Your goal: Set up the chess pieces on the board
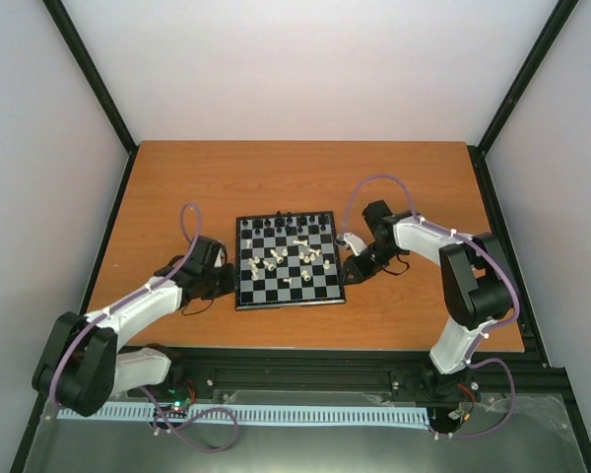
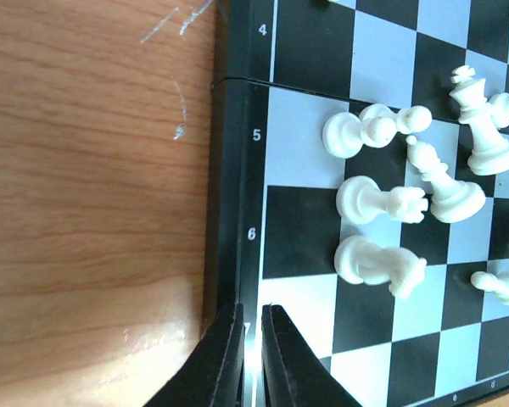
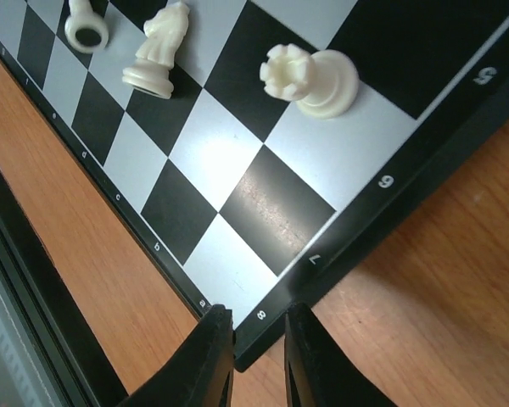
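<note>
The board lies mid-table, with black chess pieces along its far row. Cream-white chess pieces lie scattered across its middle, several tipped over. My left gripper sits at the board's left edge. In the left wrist view it is shut, tips over the rim by the number 7, and fallen white pieces lie just beyond. My right gripper is at the board's near right corner. In the right wrist view it is slightly open over that corner; a white rook and knight lie farther in.
The orange wooden table stretches behind and beside the board. A black frame rail runs along the near edge, close to the board's near side. Purple cables loop over both arms.
</note>
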Available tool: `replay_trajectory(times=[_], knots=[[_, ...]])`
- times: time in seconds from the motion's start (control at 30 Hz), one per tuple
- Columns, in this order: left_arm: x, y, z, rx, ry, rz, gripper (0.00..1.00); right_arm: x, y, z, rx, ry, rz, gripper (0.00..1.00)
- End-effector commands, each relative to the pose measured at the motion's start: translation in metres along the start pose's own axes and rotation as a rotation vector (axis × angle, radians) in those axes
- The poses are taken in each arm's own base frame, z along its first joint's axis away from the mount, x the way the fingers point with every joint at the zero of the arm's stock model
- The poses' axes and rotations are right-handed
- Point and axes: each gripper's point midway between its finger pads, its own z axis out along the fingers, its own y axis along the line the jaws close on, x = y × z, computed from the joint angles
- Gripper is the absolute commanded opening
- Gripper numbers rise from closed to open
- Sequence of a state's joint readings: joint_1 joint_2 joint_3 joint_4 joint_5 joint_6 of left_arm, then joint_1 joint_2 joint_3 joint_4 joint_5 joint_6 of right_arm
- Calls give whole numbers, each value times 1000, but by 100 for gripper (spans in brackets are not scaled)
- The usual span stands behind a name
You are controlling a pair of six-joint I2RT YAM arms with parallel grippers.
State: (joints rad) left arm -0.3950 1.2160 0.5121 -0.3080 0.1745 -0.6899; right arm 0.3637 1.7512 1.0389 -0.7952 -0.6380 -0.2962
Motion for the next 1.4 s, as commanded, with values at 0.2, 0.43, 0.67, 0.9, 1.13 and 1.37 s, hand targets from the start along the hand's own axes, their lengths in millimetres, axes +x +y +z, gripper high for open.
replay_trajectory(times=[0.2, 0.43, 0.67, 0.9, 1.13, 1.37], knots=[[-51, -52, -91, 58, -176, 135, 65, -35, 25, -80, 91, -248, -192, 35], [-89, -83, -119, -1, -171, 266, 100, -71, 45, -136, 218, -469, -310, 99], [-103, -92, -135, 63, -361, 395, 100, -87, 38, -150, 325, -515, -368, 100], [-103, -73, -156, 5, -480, 417, 100, -71, 25, -121, 302, -437, -419, 100], [-112, -65, -178, -29, -591, 384, 100, -71, 56, -134, 278, -519, -499, 100], [-113, -56, -157, -102, -525, 399, 100, -88, 26, -125, 567, -446, -601, 100]])
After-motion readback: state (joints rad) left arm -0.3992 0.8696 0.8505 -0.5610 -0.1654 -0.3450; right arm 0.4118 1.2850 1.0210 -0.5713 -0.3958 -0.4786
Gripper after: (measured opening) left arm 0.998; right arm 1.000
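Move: The chessboard's middle lies about 8 cm ahead of the left hand and 16 cm to its right, practically level with the fingertips at the board's left edge. From that hand, a white knight is about 3 cm ahead and 6 cm right, the white king 8 cm ahead and 11 cm right. From the right hand, the board's middle is roughly 11 cm ahead and 16 cm left; a standing white rook is 7 cm ahead and 5 cm left, a fallen knight 3 cm ahead and 11 cm left. The chessboard is let be as both hands lift off its side edges, opening wide from nearly shut. The left climbs about 20 cm, ending slightly forward and drifting left, away from the board; the right rises some 15 cm with about 5 cm of forward reach, dips briefly, then recovers. Both wrists tip the fingers up from steeply downward, the left by some 35 degrees, the right nearer 45. ##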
